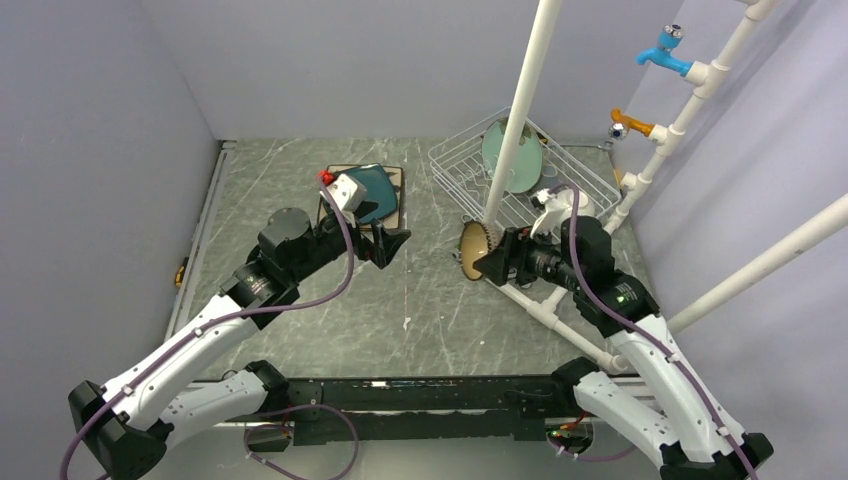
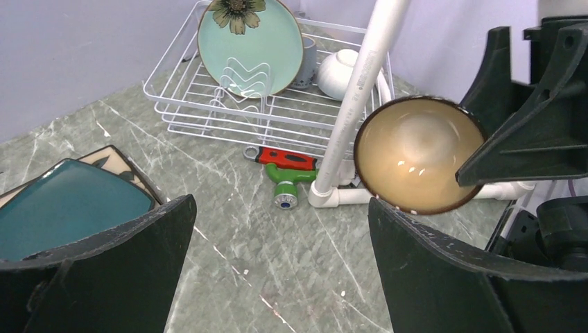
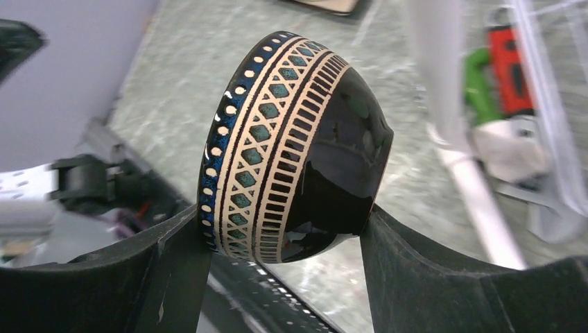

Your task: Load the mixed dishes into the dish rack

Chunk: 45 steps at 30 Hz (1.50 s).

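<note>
My right gripper (image 3: 281,215) is shut on the brown glazed bowl (image 3: 291,146), held on its side above the table, just left of the dish rack (image 1: 585,175). The bowl's tan inside (image 2: 416,156) faces my left gripper (image 2: 281,205), which stands open and empty over bare table. In the rack a mint-green round plate (image 2: 249,45) stands upright, with a small grey-white mug (image 2: 308,62) and a white bowl (image 2: 340,73) behind it. A teal square plate (image 1: 372,190) lies on the cream square plate (image 2: 121,163) at the back, beside my left gripper (image 1: 390,243).
A white pipe frame (image 1: 520,110) rises in front of the rack, with its foot pipe (image 1: 545,310) lying on the table under my right arm. A small red and green item (image 2: 284,170) lies by the pipe's base. Grey walls enclose the table.
</note>
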Tool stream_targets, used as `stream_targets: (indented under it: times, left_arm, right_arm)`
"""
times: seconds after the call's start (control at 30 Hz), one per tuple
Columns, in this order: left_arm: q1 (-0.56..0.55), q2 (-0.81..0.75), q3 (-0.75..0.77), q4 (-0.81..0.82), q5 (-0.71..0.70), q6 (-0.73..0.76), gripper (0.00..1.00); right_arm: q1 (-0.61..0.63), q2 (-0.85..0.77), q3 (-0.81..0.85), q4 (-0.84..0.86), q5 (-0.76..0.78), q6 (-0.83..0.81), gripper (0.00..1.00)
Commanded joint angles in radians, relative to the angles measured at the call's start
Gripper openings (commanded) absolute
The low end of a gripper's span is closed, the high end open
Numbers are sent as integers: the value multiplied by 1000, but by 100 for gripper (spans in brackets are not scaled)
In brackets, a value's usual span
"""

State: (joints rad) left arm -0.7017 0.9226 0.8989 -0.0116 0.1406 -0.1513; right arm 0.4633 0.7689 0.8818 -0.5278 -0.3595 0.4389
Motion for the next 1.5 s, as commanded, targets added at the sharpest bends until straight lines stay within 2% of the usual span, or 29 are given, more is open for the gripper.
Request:
stream_targets:
  times: [0.0, 0.3, 0.57, 0.63, 0.83, 1.03, 1.27, 1.3, 1.37, 1.47]
  left_arm:
    - [-4, -6, 1, 35, -27, -2, 99]
    - [-3, 11, 4, 36, -16, -9, 99]
    - [-3, 38, 13, 29, -12, -9, 99]
    - [-2, 42, 12, 28, -20, -6, 100]
    - [-3, 42, 21, 14, -40, 14, 99]
    - [-3, 33, 26, 13, -36, 16, 99]
    - [-4, 15, 24, 14, -39, 13, 99]
    - [-3, 14, 27, 13, -34, 10, 99]
    - [-3, 10, 25, 14, -23, 6, 99]
    - [-3, 14, 21, 20, -26, 6, 99]
  right_arm:
    - [-5, -18, 112, -139, 279, -132, 0]
    - [-5, 59, 288, -350, 677, -169, 0]
    - [-5, 274, 365, -371, 1139, -42, 0]
    - [-6, 320, 363, -329, 1192, -9, 0]
    - [-81, 427, 353, -148, 1120, -3, 0]
    - [-169, 501, 307, 52, 1036, -113, 0]
    - [-303, 576, 201, 309, 808, -180, 0]
    - [-318, 612, 210, 307, 775, -172, 0]
    - [-336, 692, 303, 199, 756, -130, 0]
    - [-341, 721, 343, 162, 769, -61, 0]
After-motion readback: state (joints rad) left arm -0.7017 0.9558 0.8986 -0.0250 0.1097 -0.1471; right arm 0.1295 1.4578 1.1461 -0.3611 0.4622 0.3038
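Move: The brown bowl is already in the right hand's fingers. Its slot in the rack, between the mint plate and the white bowl, lies roughly 24 cm ahead of that hand, 17 cm to its right and 17 cm below. The plate stands some 10 cm beyond the slot and 5 cm left of it, the white bowl 12 cm to its right and 3 cm nearer. The upright pipe is about 7 cm ahead of the hand, 2 cm right. From the left hand the slot is about 20 cm ahead, 39 cm right. Still gripping the brown bowl, the right hand swings right about 16 cm, clear of the upright pipe, then reaches forward over the rack for some 20 cm in all, turning about 55 degrees clockwise and rolling its left side down. The bowl leaves the fingers over the rack; they shut empty as the hand carries on forward and sinks. ##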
